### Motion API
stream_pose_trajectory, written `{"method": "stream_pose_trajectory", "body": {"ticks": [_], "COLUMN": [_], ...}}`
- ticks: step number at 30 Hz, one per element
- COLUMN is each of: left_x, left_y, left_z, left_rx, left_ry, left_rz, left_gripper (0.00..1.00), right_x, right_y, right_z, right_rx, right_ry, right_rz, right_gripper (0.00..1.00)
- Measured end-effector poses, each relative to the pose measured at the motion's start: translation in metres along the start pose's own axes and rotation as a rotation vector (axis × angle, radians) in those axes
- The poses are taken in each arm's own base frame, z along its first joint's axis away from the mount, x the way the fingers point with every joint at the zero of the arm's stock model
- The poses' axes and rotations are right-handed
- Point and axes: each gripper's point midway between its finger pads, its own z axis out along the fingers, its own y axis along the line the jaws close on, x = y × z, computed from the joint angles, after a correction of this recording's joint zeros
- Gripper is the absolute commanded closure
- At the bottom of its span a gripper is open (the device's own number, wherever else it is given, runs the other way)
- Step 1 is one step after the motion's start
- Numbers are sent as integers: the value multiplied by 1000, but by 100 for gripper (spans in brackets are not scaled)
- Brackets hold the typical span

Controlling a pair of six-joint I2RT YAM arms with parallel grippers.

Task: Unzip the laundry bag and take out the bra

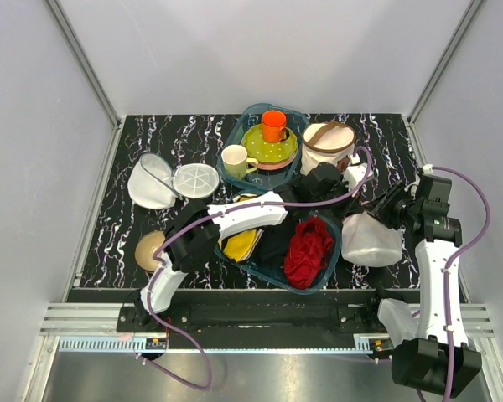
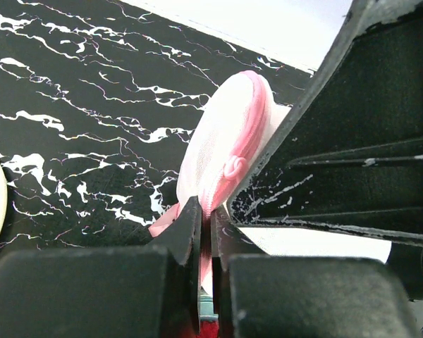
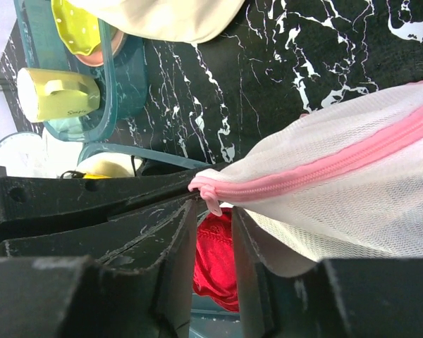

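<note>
The laundry bag (image 1: 370,241), white mesh with a pink zip trim, is held up above the table, right of the front tray. In the left wrist view my left gripper (image 2: 206,227) is shut on the pink zip trim at the near end of the laundry bag (image 2: 218,141). My right gripper (image 3: 213,236) is open, and the pink zip pull (image 3: 213,203) hangs at its fingertips with a gap on either side. From above, the left gripper (image 1: 350,209) and the right gripper (image 1: 387,211) meet at the bag's far end. The bra is hidden.
A teal tray (image 1: 331,268) beside the bag holds a red cloth (image 1: 308,251) and dark and yellow items. Behind stand another tray with an orange cup (image 1: 274,126) and a cream mug (image 1: 235,159), and a cream basket (image 1: 327,144). A white mesh pouch (image 1: 149,182), a disc (image 1: 194,180) and a tan dome (image 1: 149,249) lie left.
</note>
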Motion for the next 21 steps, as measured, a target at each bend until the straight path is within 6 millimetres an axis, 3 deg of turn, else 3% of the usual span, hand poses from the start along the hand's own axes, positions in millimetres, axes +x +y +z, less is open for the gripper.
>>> {"method": "stream_pose_trajectory", "body": {"ticks": [6,12,21], "left_x": [1,7,3], "left_y": [-1,1,14], "left_z": [0,0,-10], "left_rx": [4,3,-17], "left_ry": [-1,5,-24], "left_rz": [0,6,16], "left_gripper": [100,100,100], "right_x": [-5,-5,-28], "right_y": [2,-2,-27], "right_z": [1,3,-14], "right_rx": [-6,12,175], "right_ry": [-23,-31,-193], "right_rz": [4,24,4], "right_gripper": [100,100,100]}}
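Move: The pink zipper pull of the laundry bag sits at the right hand's open fingertips, only about 1 cm ahead of that hand point and level with it. The bag's body hangs roughly 6 cm below, some 4 cm back and 2 cm to the right. The white basket stands about 14 cm ahead, 12 cm to the left and 9 cm below, and the red garment 8 cm back, 16 cm to the left and 12 cm below. From the left hand, which still pinches the zipper's end, the pull lies about 3 cm to the right, level with it in reach and height. The right hand eases barely forward, shuts its fingers on the zipper pull and then draws it about 4 cm to the right along the zipper, away from the left fingers, turning some 15 degrees, clockwise and with its left side dipping. The left hand keeps its pinch on the zipper's end as an anchor, sinks a touch and, late on, shifts about 1.5 cm to the left and forward, against the pull. ##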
